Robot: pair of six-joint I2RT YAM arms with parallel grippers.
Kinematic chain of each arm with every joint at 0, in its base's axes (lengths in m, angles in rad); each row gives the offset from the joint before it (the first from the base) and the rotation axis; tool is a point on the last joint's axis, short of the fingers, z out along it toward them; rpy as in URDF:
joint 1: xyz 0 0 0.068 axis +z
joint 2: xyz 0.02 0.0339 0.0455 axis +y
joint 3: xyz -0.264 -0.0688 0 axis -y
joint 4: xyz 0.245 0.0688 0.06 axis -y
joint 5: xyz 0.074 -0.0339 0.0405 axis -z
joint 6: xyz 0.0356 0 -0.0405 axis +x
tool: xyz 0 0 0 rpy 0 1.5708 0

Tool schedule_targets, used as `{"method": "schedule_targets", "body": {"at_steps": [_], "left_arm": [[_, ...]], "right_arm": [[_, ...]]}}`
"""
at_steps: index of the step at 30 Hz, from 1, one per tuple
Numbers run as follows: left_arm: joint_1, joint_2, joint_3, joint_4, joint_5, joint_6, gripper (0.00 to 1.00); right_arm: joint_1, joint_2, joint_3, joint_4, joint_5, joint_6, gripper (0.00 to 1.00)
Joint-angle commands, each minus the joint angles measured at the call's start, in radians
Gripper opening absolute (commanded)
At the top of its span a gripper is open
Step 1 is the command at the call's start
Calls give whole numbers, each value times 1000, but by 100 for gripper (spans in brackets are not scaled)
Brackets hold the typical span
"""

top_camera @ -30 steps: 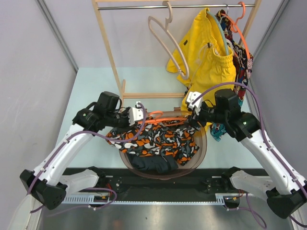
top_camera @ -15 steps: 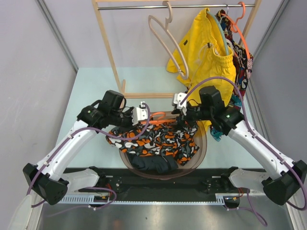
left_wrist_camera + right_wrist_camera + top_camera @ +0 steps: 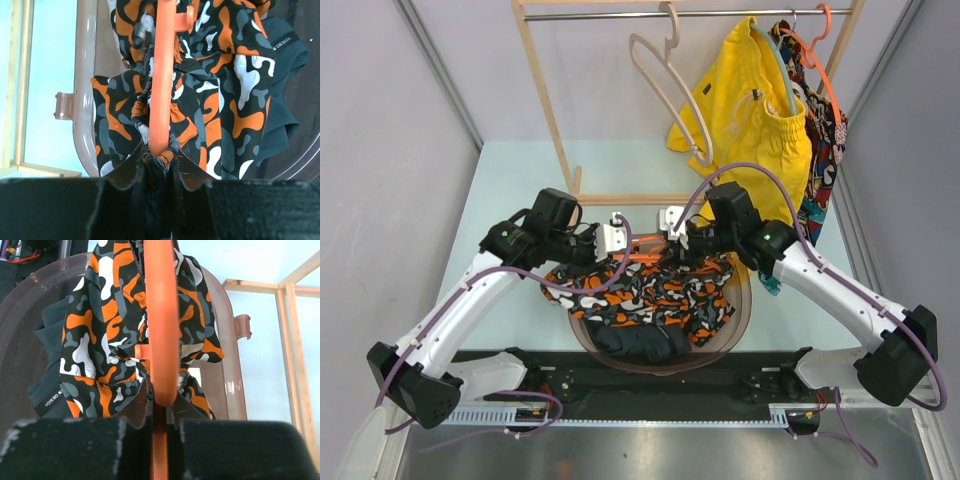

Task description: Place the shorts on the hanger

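The shorts (image 3: 655, 295), printed in orange, black, white and grey blotches, are draped over a brown basin. The thin orange hanger (image 3: 655, 250) lies along their upper edge, between my two grippers. My left gripper (image 3: 618, 240) is shut on a bunch of the shorts' (image 3: 225, 110) fabric, gathered around the near end of the hanger bar (image 3: 162, 75). In the left wrist view that gripper (image 3: 159, 157) has cloth filling its jaws. My right gripper (image 3: 668, 232) is shut on the hanger (image 3: 161, 315). In the right wrist view the bar runs straight out from between the fingers of this gripper (image 3: 162, 402), over the shorts (image 3: 95, 340).
The brown translucent basin (image 3: 745, 310) also holds a plain dark garment (image 3: 640, 343). Behind it stands a wooden rack (image 3: 545, 100) carrying a beige hanger (image 3: 665, 85), yellow shorts (image 3: 760, 120) and a red-blue patterned garment (image 3: 825, 130) on another orange hanger.
My right gripper has swung left from the basin's right side to the hanger and shut on it. The left gripper has kept its grip and barely shifted.
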Motion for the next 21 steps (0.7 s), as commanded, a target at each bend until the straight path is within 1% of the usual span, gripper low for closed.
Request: {"method": "schedule_targets", "body": {"at_steps": [1, 3, 4, 6, 8, 10, 11, 12, 13, 14, 15, 18, 19, 21], "left_arm": [[13, -42, 41, -22, 67, 18, 24], [31, -52, 44, -50, 68, 33, 27], [57, -56, 48, -62, 73, 51, 27], [88, -67, 52, -89, 85, 73, 32], [123, -73, 64, -114, 96, 97, 37], [139, -75, 75, -120, 106, 105, 38], [140, -79, 80, -119, 110, 105, 40], [139, -82, 84, -114, 117, 104, 46], [139, -85, 92, -103, 129, 85, 49], [139, -95, 97, -82, 139, 76, 58], [139, -95, 113, -73, 155, 46, 62], [139, -98, 152, -50, 179, 4, 73], [139, -99, 178, -39, 183, -7, 74], [139, -105, 221, -4, 186, -40, 75]], "right_arm": [[-46, -17, 27, 7, 5, -63, 0], [-76, -40, 25, -9, -16, -86, 0], [-86, -51, 25, -17, -20, -92, 0], [-103, -83, 24, -43, -30, -124, 0], [-104, -102, 25, -75, -32, -141, 0], [-103, -129, 27, -97, -33, -156, 0], [-100, -139, 27, -105, -30, -149, 0], [-97, -149, 27, -106, -26, -140, 0], [-86, -163, 33, -109, -23, -129, 0], [-81, -171, 38, -109, -9, -117, 0], [-74, -177, 47, -111, 3, -107, 0], [-43, -176, 137, -170, 78, -67, 0], [-43, -171, 223, -231, 112, -54, 0], [-46, -136, 318, -319, 143, -49, 0]]}}
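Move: Between the hands, the middle of the orange hanger lies about 5 cm to the left hand's right and some 4 cm to the right hand's left, nearly at their height. The bulk of the camouflage shorts hangs below, roughly 12 cm down and 4 cm back from both, some 4 cm to the left hand's right and 5 cm to the right hand's left. Dark shorts lie in the tray about 13 cm back of the left hand, 4 cm to its right and 19 cm lower. Opening wide from its pinch, the left hand lets go of the waistband corner and the hanger end inside, edging 2 to 3 cm left, then rising about 6 cm above its starting height. The right hand keeps its grip on the hanger bar, drawing it about 4 cm to the right, away from the left hand, and some 5 cm up, its wrist tipping slightly. ##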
